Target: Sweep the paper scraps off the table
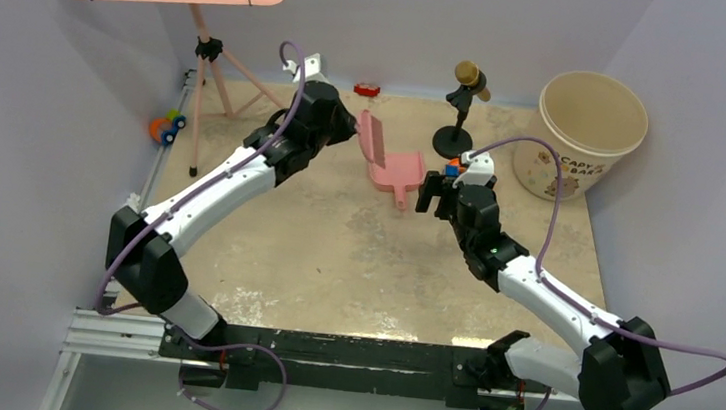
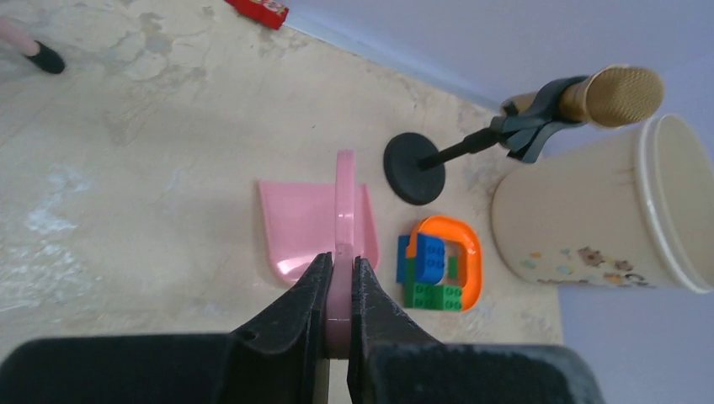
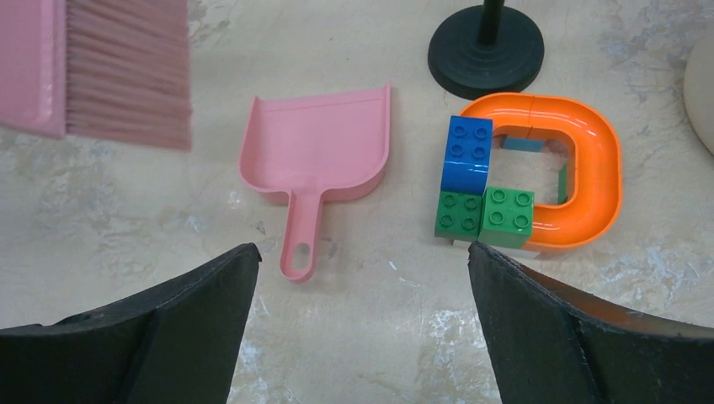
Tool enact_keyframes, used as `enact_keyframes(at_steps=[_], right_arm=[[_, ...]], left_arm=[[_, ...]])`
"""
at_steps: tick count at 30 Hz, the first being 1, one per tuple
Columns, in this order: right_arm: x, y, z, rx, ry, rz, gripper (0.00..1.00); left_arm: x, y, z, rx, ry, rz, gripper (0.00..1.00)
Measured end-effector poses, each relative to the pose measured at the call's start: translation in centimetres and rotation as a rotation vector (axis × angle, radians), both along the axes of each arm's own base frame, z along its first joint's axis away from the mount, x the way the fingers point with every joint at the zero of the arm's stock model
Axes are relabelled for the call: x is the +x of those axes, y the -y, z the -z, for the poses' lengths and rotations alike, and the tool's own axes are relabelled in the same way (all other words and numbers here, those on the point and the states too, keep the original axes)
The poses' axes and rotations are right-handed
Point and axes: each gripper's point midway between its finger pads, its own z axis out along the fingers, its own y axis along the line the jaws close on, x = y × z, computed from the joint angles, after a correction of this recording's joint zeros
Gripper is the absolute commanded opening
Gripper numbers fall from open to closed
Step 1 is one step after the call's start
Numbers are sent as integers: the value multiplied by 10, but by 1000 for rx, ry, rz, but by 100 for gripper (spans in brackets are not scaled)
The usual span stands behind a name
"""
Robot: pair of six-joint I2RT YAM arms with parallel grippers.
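Observation:
No paper scraps show in any view. My left gripper (image 1: 351, 127) is shut on the handle of a pink brush (image 1: 374, 136), held above the table (image 1: 314, 251). In the left wrist view the black fingers (image 2: 305, 290) pinch that brush (image 2: 342, 210) edge-on over a pink dustpan (image 2: 295, 223). The dustpan (image 1: 397, 173) lies flat, its handle toward me. My right gripper (image 1: 435, 194) hovers just right of the handle, open and empty. The right wrist view has the dustpan (image 3: 324, 156) ahead of the spread jaws and the brush bristles (image 3: 126, 76) at the upper left.
A blue-green block stack (image 3: 471, 181) with an orange curved piece (image 3: 589, 168) sits right of the dustpan. Behind it stand a microphone stand (image 1: 461, 109) and a cream bucket (image 1: 587, 131). A red toy car (image 1: 367, 90) lies by the back wall, a pink tripod (image 1: 212, 80) at back left.

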Motion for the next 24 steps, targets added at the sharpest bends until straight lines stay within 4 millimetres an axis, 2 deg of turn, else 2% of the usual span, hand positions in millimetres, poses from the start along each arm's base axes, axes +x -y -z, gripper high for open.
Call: enact_keyframes(at_steps=[4,8,10,12,13,14,15,16,19,22,24], right_arm=[[2,2,-4,6,16,15,99],[1,2,-4,9,22,16,99],[1,3,-6,12,28,17,99],[1,4,-7,15,34,20,99],[1,4,-7,15,35,22,99],[1,4,-8,16,37,23,99],[1,4,-8,17,39,24,99],[1,4,-8,17,40,26,99],[2,6,-8,14,41,37,99],[2,7,-8,13,42,41,99],[1,8,-9,14,45,44,99]], left_arm=[[30,13,0,-104,10,-7,0],[63,25,28,-230,-25,-4,0],[76,31,47,-273,-53,-1,16],[82,35,67,-285,-87,2,36],[83,38,76,-289,-108,3,59],[83,38,82,-290,-123,3,77],[82,38,85,-285,-130,4,90],[81,38,87,-290,-140,-3,97],[76,32,90,-266,-160,-27,99],[66,16,93,-187,-190,-58,99],[57,4,87,-134,-195,-71,99]])
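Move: The dustpan lies on the table about 5 cm ahead of my left hand, some 8 cm to its right and 22 cm below; that hand still pinches the brush. The toy blocks with the orange track are level with the dustpan and about 12 cm to its right. The mic stand's foot is roughly 8 cm beyond the dustpan and 9 cm to its right. From my idle right hand the dustpan is about 10 cm ahead, 6 cm left and 12 cm below. I carry the brush forward about 8 cm with my left hand, veering some 4 cm right and sinking about 9 cm over the dustpan, rolling my wrist so its left side drops about 15 degrees. There I spread the fingers wide and let go of the brush, then ease back and left a few centimetres as the fingertips tip down and the roll partly undoes. ##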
